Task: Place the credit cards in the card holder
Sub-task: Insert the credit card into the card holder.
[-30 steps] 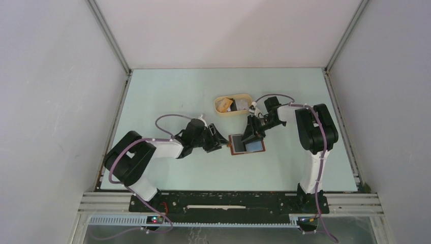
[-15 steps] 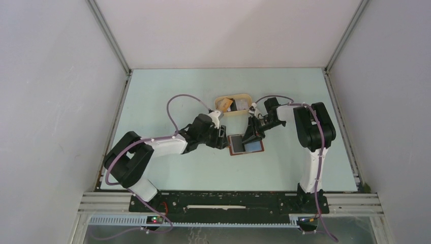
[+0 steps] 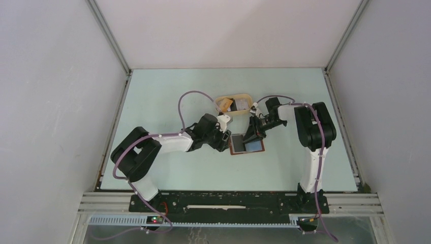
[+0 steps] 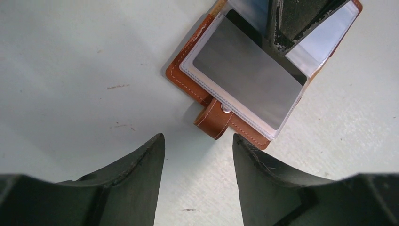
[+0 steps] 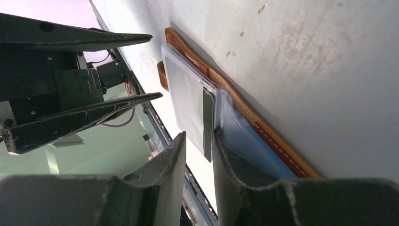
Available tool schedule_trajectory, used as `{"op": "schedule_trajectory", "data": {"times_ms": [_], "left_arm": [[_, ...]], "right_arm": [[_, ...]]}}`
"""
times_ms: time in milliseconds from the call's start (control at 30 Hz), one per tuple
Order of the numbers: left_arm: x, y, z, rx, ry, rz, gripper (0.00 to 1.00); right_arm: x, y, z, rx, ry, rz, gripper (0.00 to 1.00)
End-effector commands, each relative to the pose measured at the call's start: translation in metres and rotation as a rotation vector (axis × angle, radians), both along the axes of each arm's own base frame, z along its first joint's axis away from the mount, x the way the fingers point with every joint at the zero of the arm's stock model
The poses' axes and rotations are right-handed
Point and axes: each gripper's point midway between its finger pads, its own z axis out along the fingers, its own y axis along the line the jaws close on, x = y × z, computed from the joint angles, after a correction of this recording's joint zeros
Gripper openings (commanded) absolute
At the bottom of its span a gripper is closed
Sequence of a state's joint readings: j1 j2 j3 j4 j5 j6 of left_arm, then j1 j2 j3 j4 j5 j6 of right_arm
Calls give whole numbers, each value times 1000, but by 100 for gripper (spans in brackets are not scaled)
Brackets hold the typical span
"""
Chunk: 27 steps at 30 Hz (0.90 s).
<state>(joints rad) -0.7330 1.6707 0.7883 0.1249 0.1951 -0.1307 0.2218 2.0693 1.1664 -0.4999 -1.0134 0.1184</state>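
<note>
The reddish-brown card holder [image 3: 247,145] lies open on the table, its snap strap [image 4: 214,122] pointing at my left gripper [image 4: 197,139]. That gripper [image 3: 223,140] is open and empty, just left of the holder. A grey card [image 4: 247,80] sits in a clear sleeve, and a light blue card [image 5: 254,150] lies in the pocket beneath. My right gripper [image 5: 198,137] is mostly shut, low over the holder's middle [image 3: 251,136]. The sleeve's dark edge [image 5: 207,122] stands between its fingers, against one finger with a gap to the other. More credit cards [image 3: 242,104] lie in the tray.
The tan oval tray [image 3: 233,96] stands just behind the holder, close to both wrists. The left arm's purple cable [image 3: 185,101] arches over the table behind it. White walls enclose the table at left, back and right.
My left arm has swung right and closer to the holder, and its cable has arched higher. The right gripper's jaws have narrowed over the holder. The holder has not shifted.
</note>
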Motion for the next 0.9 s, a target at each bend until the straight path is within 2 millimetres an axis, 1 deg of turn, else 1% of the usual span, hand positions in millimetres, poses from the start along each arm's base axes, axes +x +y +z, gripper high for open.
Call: {"op": "schedule_trajectory", "data": {"times_ms": [0, 100, 200, 267, 400, 467, 533, 600, 700, 767, 867], "left_arm": [[11, -8, 11, 40, -60, -79, 60], [12, -13, 12, 64, -86, -136, 60], [11, -22, 13, 86, -111, -202, 59], [7, -24, 10, 119, -105, -238, 59], [5, -36, 12, 143, -153, -300, 57], [4, -38, 8, 166, -156, -318, 51], [3, -36, 4, 194, -150, -322, 43], [1, -36, 2, 206, -152, -323, 30], [-1, -33, 4, 203, -148, -308, 16], [-4, -30, 6, 191, -151, -291, 10], [-9, -30, 16, 140, -167, -265, 7]], "right_arm": [[8, -1, 5, 20, -16, -1, 35], [8, -2, 4, 18, -16, -2, 35], [8, -2, 3, 15, -16, -1, 35], [8, -2, 4, 14, -17, -1, 35], [8, -2, 4, 17, -18, 0, 35], [8, -2, 4, 16, -18, -1, 35], [8, -3, 4, 15, -18, 0, 35], [7, -3, 4, 13, -15, 3, 35], [8, -4, 3, 8, -14, 4, 35], [8, -5, 2, 1, -19, 4, 35], [8, -6, 1, -10, -25, 8, 34]]}}
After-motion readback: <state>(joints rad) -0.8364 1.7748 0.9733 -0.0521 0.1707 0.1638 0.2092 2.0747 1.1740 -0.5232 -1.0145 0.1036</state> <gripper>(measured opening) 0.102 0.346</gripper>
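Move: The brown strap on the card holder's left edge is about 3 cm to the right of the open left hand, 1 cm back and a touch below. Beyond it, the dark card in its sleeve is roughly 7 cm right of that hand and the holder's middle about 11 cm right, both level with it; the tan tray lies some 17 cm ahead and 5 cm right. From the right hand, the strap is about 7 cm left and 2 cm back. The left fingers close on the holder's strap and pinch it, after the hand slides about 3 cm to the right, easing slightly back, while its wrist turns some 20 degrees, mostly clockwise. The closing comes mainly in the second half. The right hand stays put, its narrowed fingers still at the card's exposed edge. ##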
